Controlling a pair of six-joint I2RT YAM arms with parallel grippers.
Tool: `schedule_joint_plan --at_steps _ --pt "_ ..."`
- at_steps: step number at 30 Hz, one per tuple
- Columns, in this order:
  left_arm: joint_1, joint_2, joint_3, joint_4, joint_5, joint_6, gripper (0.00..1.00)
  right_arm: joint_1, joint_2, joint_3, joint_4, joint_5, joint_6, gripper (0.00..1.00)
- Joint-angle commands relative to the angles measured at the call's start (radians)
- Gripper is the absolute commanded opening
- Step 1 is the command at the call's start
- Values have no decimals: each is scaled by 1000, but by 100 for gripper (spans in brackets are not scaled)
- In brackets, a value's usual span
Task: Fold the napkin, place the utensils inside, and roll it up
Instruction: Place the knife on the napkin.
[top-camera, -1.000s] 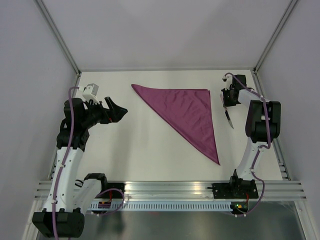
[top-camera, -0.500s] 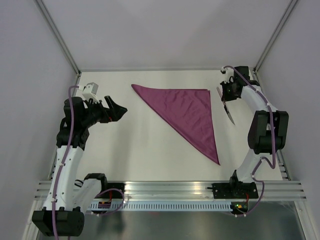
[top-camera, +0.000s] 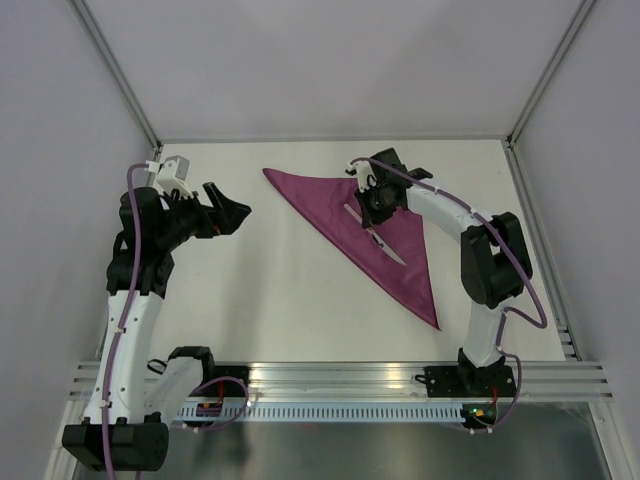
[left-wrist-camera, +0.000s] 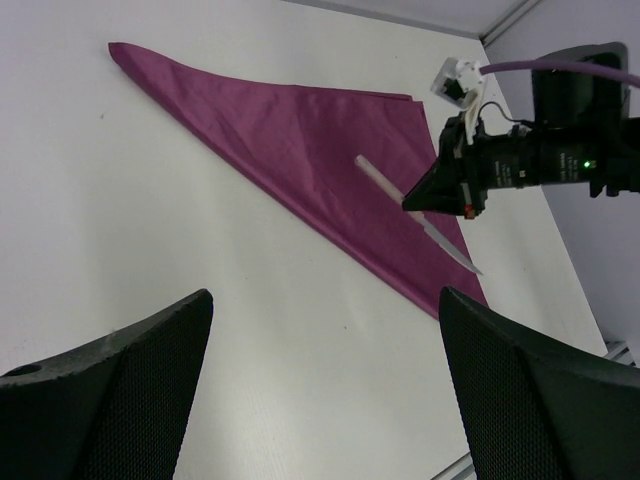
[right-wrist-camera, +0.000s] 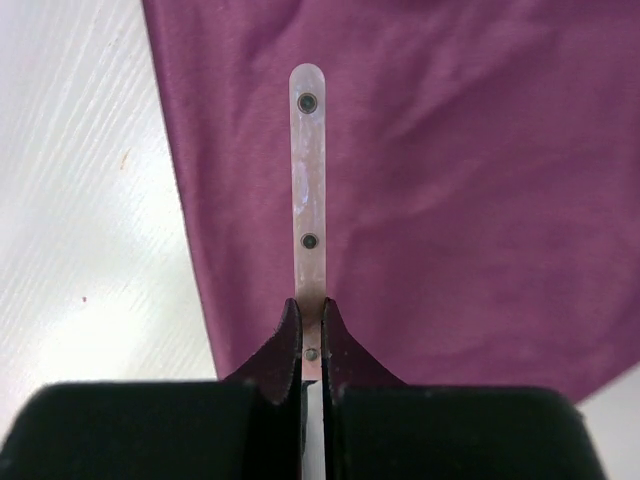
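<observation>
The plum napkin (top-camera: 375, 232) lies folded into a triangle on the white table, its long edge running from far left to near right. My right gripper (top-camera: 376, 213) hovers over the napkin's middle, shut on a slim silvery knife (top-camera: 385, 243). The knife's riveted handle (right-wrist-camera: 308, 190) sticks out past the fingertips above the cloth (right-wrist-camera: 470, 200); its blade (left-wrist-camera: 450, 250) points toward the near right corner. My left gripper (top-camera: 235, 215) stands open over bare table left of the napkin (left-wrist-camera: 290, 140), its fingers (left-wrist-camera: 110, 400) wide apart with nothing between them.
Metal frame posts and grey walls enclose the table. An aluminium rail (top-camera: 340, 378) with both arm bases runs along the near edge. The right arm reaches from the near right across the napkin's right part.
My right gripper has carried the knife from the table's far right edge leftward to above the napkin's middle. The left arm shifted only slightly.
</observation>
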Motion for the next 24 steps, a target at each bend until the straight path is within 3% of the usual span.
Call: schedule_joint_plan --at_steps 1,11,24 --pt "5 8 44 -11 -24 -44 96 55 51 51 11 40 76 0" --pt "5 22 34 -13 -30 -36 96 144 121 45 170 59 122 0" --pt "5 40 20 -10 -37 -16 96 172 239 126 232 55 134 0"
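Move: The right hand already holds the knife by its handle, over the napkin. The spot just inside the napkin's diagonal fold lies about 9 cm to its left, level ahead and some 7 cm below. On that same table level, the napkin's far-left tip is roughly 23 cm ahead and 30 cm left, its square corner 20 cm ahead and 18 cm right. From the left hand the spot is about 4 cm ahead, 24 cm right and 28 cm below. Still pinching the knife, the right hand carries it about 9 cm left towards the napkin's diagonal fold while sinking some 6 cm, dipping about 2 cm back towards the base on the way and then coming forward again to where it was. The wrist hardly turns, keeping the knife along the fold with its butt to the far left and its blade to the near right, and the fingers stay shut on the handle. ##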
